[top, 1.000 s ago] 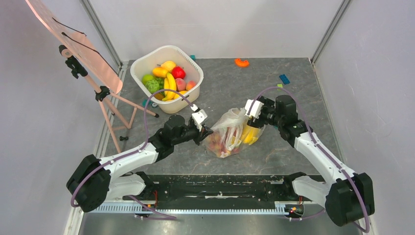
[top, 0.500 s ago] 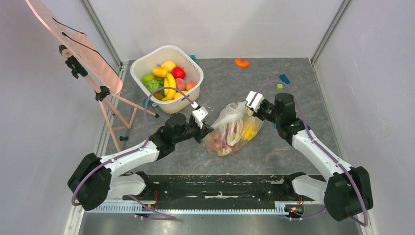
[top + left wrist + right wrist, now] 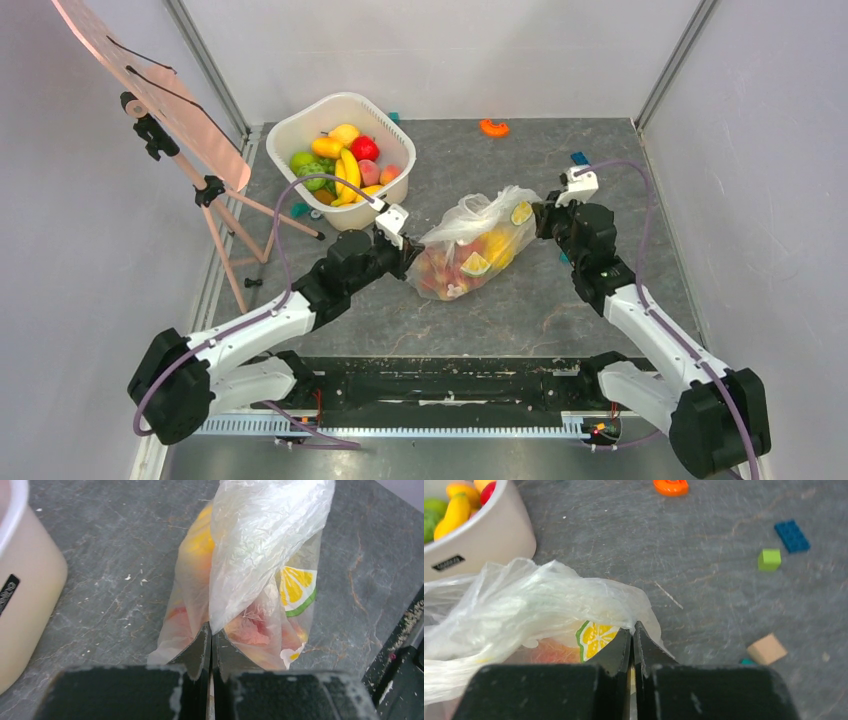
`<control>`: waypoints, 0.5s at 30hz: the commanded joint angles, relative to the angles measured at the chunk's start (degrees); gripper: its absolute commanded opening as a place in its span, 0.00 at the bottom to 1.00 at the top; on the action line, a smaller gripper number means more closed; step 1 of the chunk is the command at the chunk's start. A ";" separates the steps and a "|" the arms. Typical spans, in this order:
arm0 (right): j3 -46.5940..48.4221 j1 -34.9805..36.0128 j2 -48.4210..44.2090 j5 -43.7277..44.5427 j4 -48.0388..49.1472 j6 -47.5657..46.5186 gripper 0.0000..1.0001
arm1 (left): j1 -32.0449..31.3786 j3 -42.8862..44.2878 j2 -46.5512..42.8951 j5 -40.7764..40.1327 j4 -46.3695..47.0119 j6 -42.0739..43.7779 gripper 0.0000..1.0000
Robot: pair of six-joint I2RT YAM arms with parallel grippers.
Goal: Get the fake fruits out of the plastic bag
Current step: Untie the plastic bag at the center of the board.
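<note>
The clear plastic bag [image 3: 470, 245] with lemon-slice prints lies stretched on the grey table between my two grippers. Red, pink, yellow and orange fake fruits [image 3: 450, 268] show through it, bunched toward its left end. My left gripper [image 3: 408, 258] is shut on the bag's left edge; in the left wrist view the film [image 3: 260, 555] is pinched at the closed tips [image 3: 210, 630]. My right gripper [image 3: 545, 215] is shut on the bag's right end; the right wrist view shows the bag [image 3: 524, 610] pinched at its tips [image 3: 632, 629].
A white tub [image 3: 388, 192] of fruit, with bananas and green fruit, stands at the back left, close to the left arm. An easel [image 3: 190, 130] stands at the far left. An orange piece [image 3: 493, 127], blue brick [image 3: 792, 536], green cube [image 3: 769, 559] and tan block [image 3: 766, 649] lie around the right side.
My right gripper has pulled its end of the bag back and to the right. The bag has gone from bunched and upright to stretched out; the left gripper shifted slightly left.
</note>
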 commanded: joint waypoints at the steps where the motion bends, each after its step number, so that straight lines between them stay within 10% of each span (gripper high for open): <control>1: -1.40 -0.94 -2.85 10.56 -4.25 18.91 0.00 | 0.00 -1.24 -2.59 -5.54 0.76 -2.65 0.02; 5: -5.10 -1.32 -5.59 7.47 -4.34 25.34 0.00 | 0.00 -1.40 -2.69 -5.96 0.07 -2.49 0.03; 15: -5.96 -1.35 -11.60 -10.41 -3.19 19.60 0.00 | -3.09 -0.76 -2.25 9.88 3.12 11.23 0.58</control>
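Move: Both hands already pinch the plastic bag. Its middle lies some 12 cm to the left hand's right, 1 cm ahead and 9 cm below, and about 11 cm to the right hand's left, 7 cm back and 12 cm below. The fruit basket stands roughly 14 cm left and 16 cm ahead of the left hand; off the right hand, the green block is about 8 cm right and 8 cm ahead, the wooden block 9 cm right and 2 cm back. Back towards the base by about 4 cm goes the right hand, dipping some 3 cm and then rising halfway again, its left side rolling up about 20 degrees while the shut fingers keep their hold on the bag's plastic. The left hand shifts barely a centimetre left and returns, and partway through spreads its fingers to about half open, letting go of its end of the bag. ##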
